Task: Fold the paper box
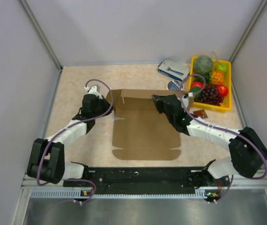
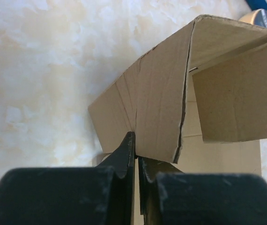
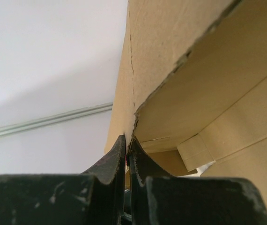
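Observation:
The paper box (image 1: 145, 133) is a large brown cardboard blank lying in the middle of the table, with its far part folded upward. My left gripper (image 1: 111, 107) is at the box's far left corner. In the left wrist view it (image 2: 137, 152) is shut on the lower edge of a raised side flap (image 2: 161, 108). My right gripper (image 1: 155, 100) reaches over the far wall near its middle. In the right wrist view it (image 3: 128, 143) is shut on the edge of an upright cardboard panel (image 3: 171, 42).
A yellow tray (image 1: 218, 108) of fruit stands at the far right. A blue-and-white carton (image 1: 173, 69) lies beside it, with a small round object (image 1: 174, 85) just in front. A small brown item (image 1: 200, 114) lies near the right arm. Grey walls enclose the table.

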Available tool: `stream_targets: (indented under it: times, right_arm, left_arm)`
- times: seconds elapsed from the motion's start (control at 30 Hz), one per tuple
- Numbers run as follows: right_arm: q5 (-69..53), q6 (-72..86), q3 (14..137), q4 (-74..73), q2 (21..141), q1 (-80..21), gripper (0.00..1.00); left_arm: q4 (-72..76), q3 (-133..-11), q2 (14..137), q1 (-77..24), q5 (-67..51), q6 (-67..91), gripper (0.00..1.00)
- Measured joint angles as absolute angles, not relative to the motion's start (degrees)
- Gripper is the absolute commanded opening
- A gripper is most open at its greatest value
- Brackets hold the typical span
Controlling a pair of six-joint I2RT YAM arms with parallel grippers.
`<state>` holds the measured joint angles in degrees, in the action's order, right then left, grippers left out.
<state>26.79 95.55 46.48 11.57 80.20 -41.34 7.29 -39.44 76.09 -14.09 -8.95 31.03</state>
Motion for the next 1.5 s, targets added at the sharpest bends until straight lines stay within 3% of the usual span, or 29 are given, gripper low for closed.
stream_targets:
  times: [0.57, 1.23, 1.27, 1.43, 1.5]
  right_arm:
    - [29.9, 91.0, 43.4, 10.5, 76.5, -41.1, 0.00]
    - [27.3, 85.9, 34.9, 14.3, 68.7, -41.1, 0.00]
    - [27.2, 85.8, 34.7, 14.0, 68.3, -41.1, 0.00]
    - [26.9, 85.5, 33.7, 13.9, 66.9, -41.1, 0.00]
    - [26.7, 85.6, 33.3, 13.9, 66.7, -41.1, 0.00]
  left_arm:
    - [19.7, -26.0, 66.5, -23.7, -6.4, 32.8, 0.01]
    - [35.2, -19.3, 69.7, -34.6, -8.6, 33.1, 0.02]
    - [35.4, -19.4, 70.1, -35.7, -7.4, 32.7, 0.04]
    - [36.0, -19.3, 70.7, -38.2, -2.0, 31.1, 0.36]
    - [36.0, -18.7, 70.2, -38.7, -0.5, 31.0, 0.45]
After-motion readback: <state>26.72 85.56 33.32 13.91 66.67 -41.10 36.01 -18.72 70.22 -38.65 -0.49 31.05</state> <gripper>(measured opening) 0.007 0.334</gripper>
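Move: Still pinched in the left fingers is the left end flap; its middle lies about 5 cm ahead and 3 cm above them. It is being taken in over the bottom panel, whose middle is some 7 cm back, 17 cm right and 8 cm below. The far wall's left corner stands about 8 cm ahead and 5 cm right. The right hand grips the far wall's top edge: wall middle about 6 cm below and 1 cm ahead, the flap some 20 cm left and 3 cm back. Swinging the left end flap inward by its near edge, the left hand draws it back and to the right, about 10 cm each way, turning some 20 degrees clockwise with the fingertips tipping up, then begins to open with the flap's edge still between its fingers. The right hand keeps its pinch on the far wall and shifts roughly 4 cm right and 4 cm back. ##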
